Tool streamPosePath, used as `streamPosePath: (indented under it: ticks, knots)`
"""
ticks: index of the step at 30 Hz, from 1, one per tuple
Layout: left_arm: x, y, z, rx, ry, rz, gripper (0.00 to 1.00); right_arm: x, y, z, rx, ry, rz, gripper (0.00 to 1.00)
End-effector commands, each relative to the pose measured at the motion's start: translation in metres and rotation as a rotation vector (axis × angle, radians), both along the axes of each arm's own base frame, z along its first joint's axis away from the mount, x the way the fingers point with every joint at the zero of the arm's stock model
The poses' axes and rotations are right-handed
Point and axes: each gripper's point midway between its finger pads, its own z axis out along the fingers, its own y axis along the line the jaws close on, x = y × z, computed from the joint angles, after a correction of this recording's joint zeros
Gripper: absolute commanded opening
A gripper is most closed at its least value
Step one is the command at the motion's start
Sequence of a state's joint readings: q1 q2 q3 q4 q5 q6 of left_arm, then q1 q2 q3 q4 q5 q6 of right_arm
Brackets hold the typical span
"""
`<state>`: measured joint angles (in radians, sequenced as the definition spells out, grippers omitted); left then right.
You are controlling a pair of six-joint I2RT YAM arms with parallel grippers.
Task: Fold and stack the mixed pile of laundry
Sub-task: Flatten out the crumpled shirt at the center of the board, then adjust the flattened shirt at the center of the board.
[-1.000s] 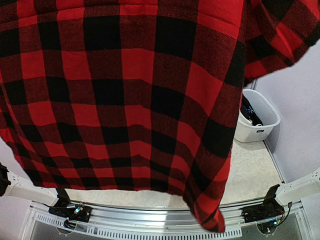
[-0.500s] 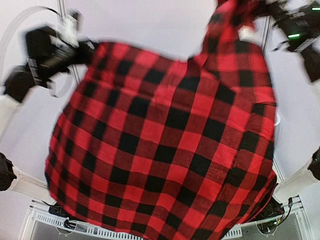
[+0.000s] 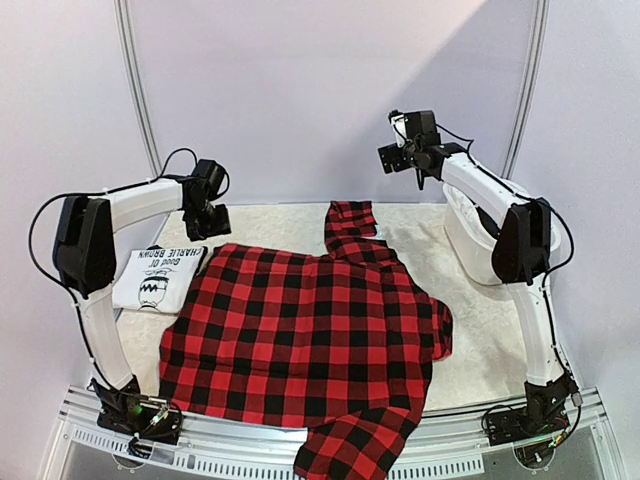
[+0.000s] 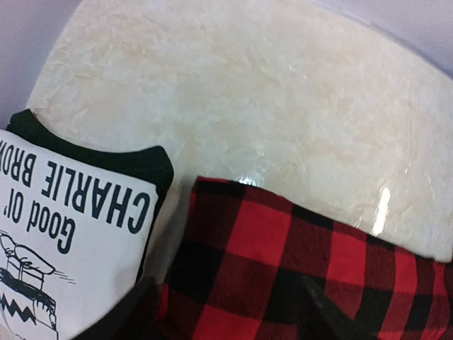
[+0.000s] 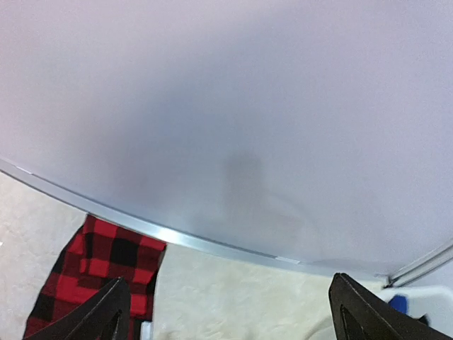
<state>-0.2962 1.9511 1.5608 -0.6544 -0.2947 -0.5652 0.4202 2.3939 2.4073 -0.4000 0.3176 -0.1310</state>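
The red-black plaid shirt (image 3: 310, 335) lies spread flat on the table, one sleeve (image 3: 350, 225) reaching toward the back and the other hanging over the near edge. A folded white T-shirt (image 3: 160, 275) with black lettering rests to its left. My left gripper (image 3: 210, 220) hovers low over the shirt's far left corner. In the left wrist view it (image 4: 226, 322) is open above the plaid (image 4: 297, 262), with the T-shirt (image 4: 64, 227) beside it. My right gripper (image 3: 400, 158) is raised at the back right. It (image 5: 237, 319) is open and holds nothing, and the sleeve (image 5: 92, 276) lies below it.
A white tub (image 3: 470, 235) stands at the back right, partly hidden behind the right arm, and its corner (image 5: 425, 308) shows in the right wrist view. Bare cream tabletop (image 3: 490, 330) lies right of the shirt. The back wall is close behind both grippers.
The plaid shirt hung in front of the camera, swung outward, and now lies flat on the table. Both grippers opened and let it go; both came down.
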Motion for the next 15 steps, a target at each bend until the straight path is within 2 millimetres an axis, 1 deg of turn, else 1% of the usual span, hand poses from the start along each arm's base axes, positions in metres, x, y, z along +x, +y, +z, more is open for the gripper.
streamPosePath:
  ticks: [1,2,3,4,6,7,9,10,11,12,13,14,15]
  knots:
    - [-0.012,-0.013,0.017,-0.1,-0.004,0.013,0.99,-0.033,0.0,0.024,0.169,0.013,-0.02,0.99]
    - [-0.014,-0.013,0.019,-0.1,-0.004,0.006,0.99,-0.044,-0.002,0.026,0.191,0.021,-0.012,0.99]
    - [-0.016,-0.014,0.02,-0.1,-0.001,-0.004,0.99,-0.055,-0.002,0.018,0.208,0.049,-0.011,0.99]
    - [-0.018,-0.014,0.023,-0.101,0.004,-0.013,1.0,-0.069,-0.005,0.026,0.237,0.054,-0.005,0.99]
    - [-0.023,-0.018,0.029,-0.117,0.001,-0.039,1.0,-0.095,-0.006,0.012,0.289,0.126,-0.004,0.99]
    - [-0.027,-0.019,0.032,-0.121,-0.002,-0.049,1.0,-0.11,-0.005,0.016,0.326,0.143,0.0,0.99]
    - [-0.037,-0.023,0.037,-0.125,0.003,-0.082,1.0,-0.137,0.002,0.008,0.362,0.207,0.014,0.99]
    - [-0.043,-0.025,0.037,-0.131,0.012,-0.099,0.99,-0.15,0.007,0.002,0.368,0.24,0.021,0.98]
    - [-0.05,-0.027,0.036,-0.135,0.025,-0.116,0.98,-0.166,0.01,0.0,0.368,0.264,0.028,0.98]
    - [-0.057,-0.03,0.034,-0.14,0.042,-0.142,0.97,-0.18,0.015,-0.004,0.379,0.291,0.032,0.97]
    - [-0.067,-0.032,0.028,-0.141,0.069,-0.162,0.96,-0.194,0.02,-0.013,0.375,0.323,0.035,0.97]
    - [-0.076,-0.033,0.024,-0.135,0.088,-0.187,0.95,-0.21,0.027,-0.016,0.382,0.346,0.041,0.97]
    - [-0.085,-0.035,0.02,-0.131,0.107,-0.211,0.95,-0.222,0.031,-0.024,0.396,0.38,0.029,0.97]
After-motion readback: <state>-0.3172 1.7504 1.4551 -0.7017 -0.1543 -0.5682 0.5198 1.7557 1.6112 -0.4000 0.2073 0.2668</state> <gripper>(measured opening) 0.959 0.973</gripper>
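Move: Beneath both hands the plaid shirt is spread; its middle lies about 26 cm back and 23 cm right of the left hand, 12 cm lower, and about 42 cm back and 25 cm left of the right hand, 27 cm lower. Its far-left corner is 2 cm ahead and 2 cm right of the left hand, with the folded Charlie Brown shirt 10 cm back and 17 cm left. From the right hand, the far sleeve is 7 cm back and 9 cm left, the basket 17 cm back and 32 cm right. Drawing back from the far wall towards the shirt's middle, the right hand travels about 17 cm, dipping some 3 cm and coming level again while its open fingers tip further down and its left side rolls up. The left hand opens its half-open fingers fully, lifts some 4 cm off the far-left corner and eases 4 cm back and slightly right. ##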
